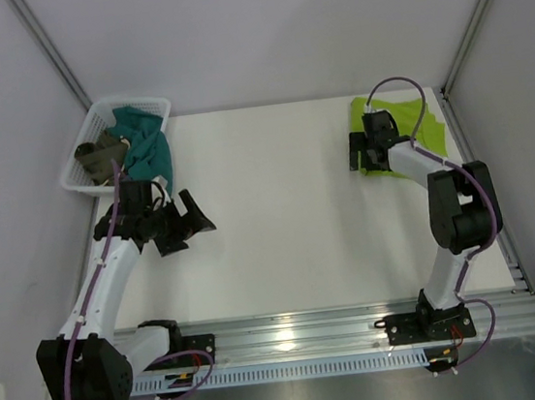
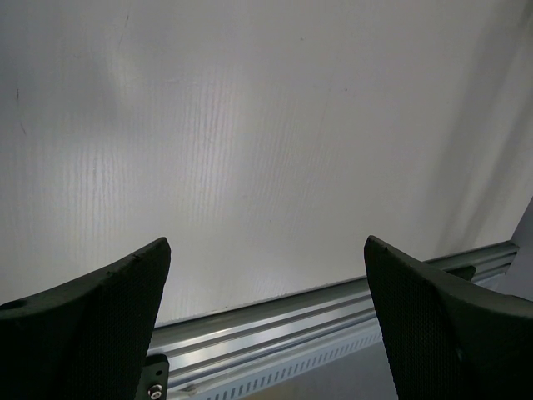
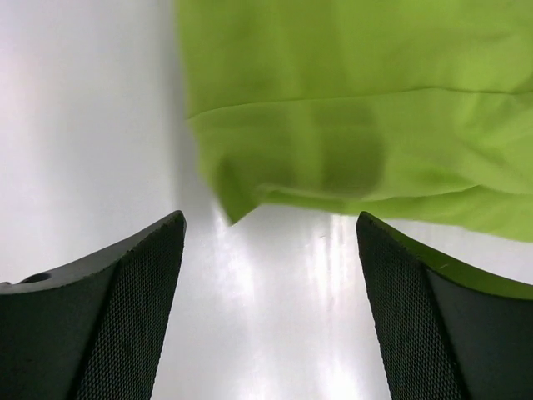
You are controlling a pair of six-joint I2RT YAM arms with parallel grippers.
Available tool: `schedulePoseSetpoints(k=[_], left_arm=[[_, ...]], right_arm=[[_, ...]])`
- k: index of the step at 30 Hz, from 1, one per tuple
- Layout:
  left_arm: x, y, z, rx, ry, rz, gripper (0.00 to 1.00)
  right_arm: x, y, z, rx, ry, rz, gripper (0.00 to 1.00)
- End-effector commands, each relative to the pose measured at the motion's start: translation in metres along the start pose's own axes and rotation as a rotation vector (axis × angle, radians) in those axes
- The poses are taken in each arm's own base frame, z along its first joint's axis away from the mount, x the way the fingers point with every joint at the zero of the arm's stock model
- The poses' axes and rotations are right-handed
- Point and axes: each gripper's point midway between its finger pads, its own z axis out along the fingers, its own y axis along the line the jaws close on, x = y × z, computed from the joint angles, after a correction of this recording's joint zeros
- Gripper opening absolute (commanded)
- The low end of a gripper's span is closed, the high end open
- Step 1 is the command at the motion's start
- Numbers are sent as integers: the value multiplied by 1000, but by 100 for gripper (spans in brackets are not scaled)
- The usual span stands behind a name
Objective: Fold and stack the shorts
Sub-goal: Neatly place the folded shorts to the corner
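The lime-green shorts (image 1: 434, 126) lie folded at the back right of the white table, partly hidden by the right arm. In the right wrist view the shorts (image 3: 350, 100) fill the top of the picture, their folded edge and one corner just beyond the fingertips. My right gripper (image 1: 368, 160) (image 3: 271, 221) stands open at the shorts' near left edge, with only bare table between its fingers. My left gripper (image 1: 185, 228) (image 2: 266, 250) hovers open over the left side of the table, far from the shorts, with nothing in it.
A white basket (image 1: 75, 180) at the back left corner holds a teal cloth (image 1: 149, 146), draped over its rim, and an olive-brown cloth (image 1: 101, 154). An aluminium rail (image 1: 294, 333) (image 2: 316, 317) runs along the table's near edge. Frame posts rise at both back corners.
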Motion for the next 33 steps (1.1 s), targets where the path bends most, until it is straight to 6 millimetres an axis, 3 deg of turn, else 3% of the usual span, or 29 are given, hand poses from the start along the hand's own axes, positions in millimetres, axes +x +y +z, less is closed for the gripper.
schedulePoseSetpoints(k=[1, 3, 8, 14, 25, 30, 33], left_arm=[[-17, -14, -8, 51, -50, 40, 99], [-17, -15, -9, 52, -52, 41, 99], [-17, -15, -10, 54, -60, 41, 99], [-16, -15, -9, 56, -51, 44, 99], [-18, -15, -10, 51, -51, 54, 99], [-19, -15, -10, 45, -50, 53, 99], [-21, -16, -11, 45, -52, 50, 99]], right_arm=[[-10, 32, -36, -140, -21, 121, 85], [3, 37, -42, -151, 28, 169, 84], [53, -7, -37, 6, 174, 358, 82], [68, -36, -22, 138, 225, 358, 81], [63, -65, 33, 255, 243, 339, 81], [51, -79, 46, 282, 238, 356, 81], [44, -107, 53, 307, 246, 400, 81]])
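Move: The folded shorts are centred about 11 cm ahead of the right hand, 10 cm to its right and 5 cm below. Their near-left corner lies just ahead, some 1 cm forward and 1 cm left, and the table's far right corner about 25 cm forward and 22 cm right. From the left hand, the middle of the shorts lies some 33 cm forward, 52 cm right and 13 cm below. Open fingertips of the right hand come up against the near edge of the shorts and push it forward. To get there, the hand first lifts a little to the left, then draws back about 7 cm while sinking to the table and turning clockwise some 25 degrees, slides right, and drives forward again some 8 cm, low and still drifting right. ##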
